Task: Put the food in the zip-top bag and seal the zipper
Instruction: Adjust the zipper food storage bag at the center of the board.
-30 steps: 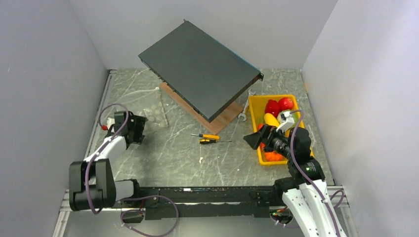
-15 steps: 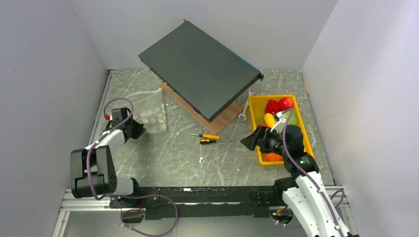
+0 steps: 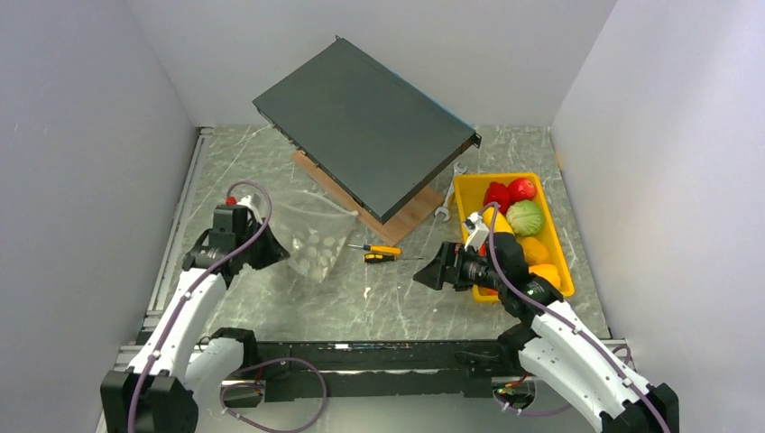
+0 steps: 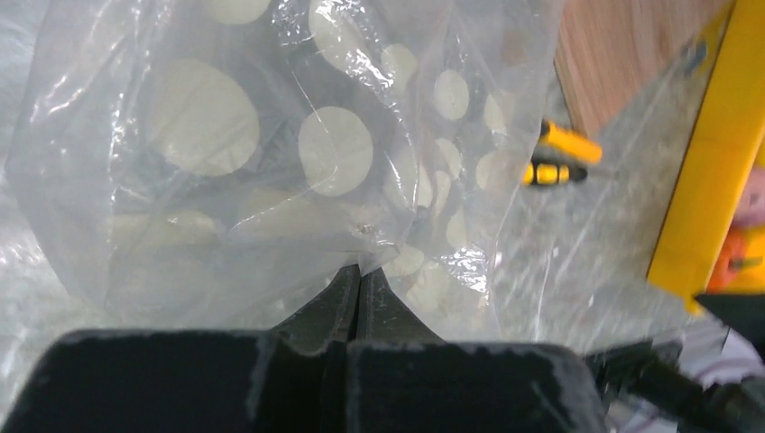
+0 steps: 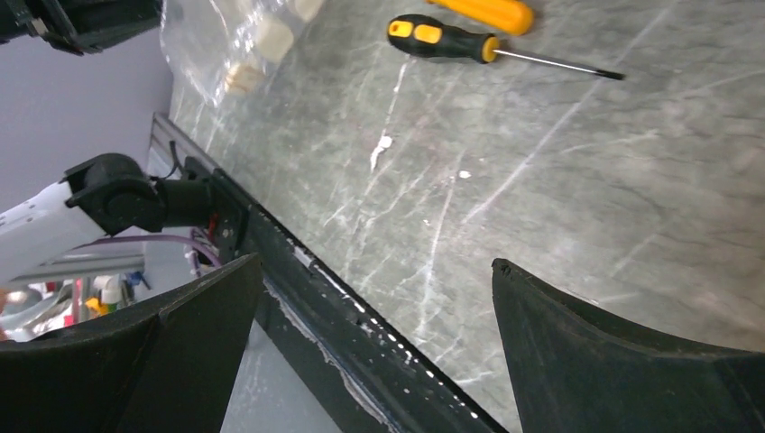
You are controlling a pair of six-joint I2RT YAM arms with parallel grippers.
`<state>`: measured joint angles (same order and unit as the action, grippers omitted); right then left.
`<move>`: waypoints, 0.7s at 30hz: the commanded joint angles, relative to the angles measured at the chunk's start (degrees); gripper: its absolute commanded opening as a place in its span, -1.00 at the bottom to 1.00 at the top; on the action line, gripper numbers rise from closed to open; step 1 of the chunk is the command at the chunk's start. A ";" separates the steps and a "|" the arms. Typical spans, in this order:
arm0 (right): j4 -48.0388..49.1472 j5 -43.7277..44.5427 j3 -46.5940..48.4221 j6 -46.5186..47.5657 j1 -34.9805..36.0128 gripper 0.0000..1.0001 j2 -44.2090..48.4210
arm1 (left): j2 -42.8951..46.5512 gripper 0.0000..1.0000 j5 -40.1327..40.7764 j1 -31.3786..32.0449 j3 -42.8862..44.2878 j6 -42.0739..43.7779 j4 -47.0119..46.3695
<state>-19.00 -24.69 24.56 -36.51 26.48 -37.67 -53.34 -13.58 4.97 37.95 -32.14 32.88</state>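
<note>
The zip-top bag, clear with white dots, hangs lifted left of the table's centre. My left gripper is shut on its near edge; in the left wrist view the jaws meet with the bag's plastic pinched at their tips. I cannot make out the zipper. The food lies in the yellow tray at the right: a red pepper, a green cabbage and yellow and orange pieces. My right gripper hovers open and empty left of the tray, above bare table.
A dark flat slab leans on a wooden board at the back centre. Two screwdrivers lie mid-table between the bag and my right gripper. A wrench rests by the tray's left wall. White walls enclose three sides.
My left gripper has shut on the bag and drawn it up and rightward toward the table's centre. My right gripper has moved left, off the tray and over the table, still open.
</note>
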 commanded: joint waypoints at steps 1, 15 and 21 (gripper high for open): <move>9.74 0.13 -1.67 -6.10 3.16 0.99 -0.65 | 2.65 -1.00 -7.61 4.79 3.89 4.33 11.20; 22.00 -0.10 -2.08 -8.86 7.27 0.99 -10.35 | 2.91 0.42 15.34 5.96 14.67 7.10 28.37; 20.71 2.53 -1.51 -8.71 9.31 0.99 -10.29 | 6.11 0.52 -1.25 6.38 12.81 7.05 15.54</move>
<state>-1.63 -24.05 22.83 -44.47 34.92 -49.10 -49.45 -4.49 10.94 51.59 -25.89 56.88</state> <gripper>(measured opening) 0.994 0.770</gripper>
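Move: The zip-top bag, its edge already pinched in the shut left fingers, has its middle about 5 cm ahead, 7 cm right and 6 cm below that hand. The black screwdriver lies some 28 cm right, level with it, and the yellow one about 25 cm right and 2 cm ahead, both 7 cm below. From the open right hand, the bag's middle is roughly 33 cm left, 6 cm ahead and 8 cm below. Left hand pulls the bag back about 6 cm, releases and rises; open right hand goes 5 cm left towards it. ##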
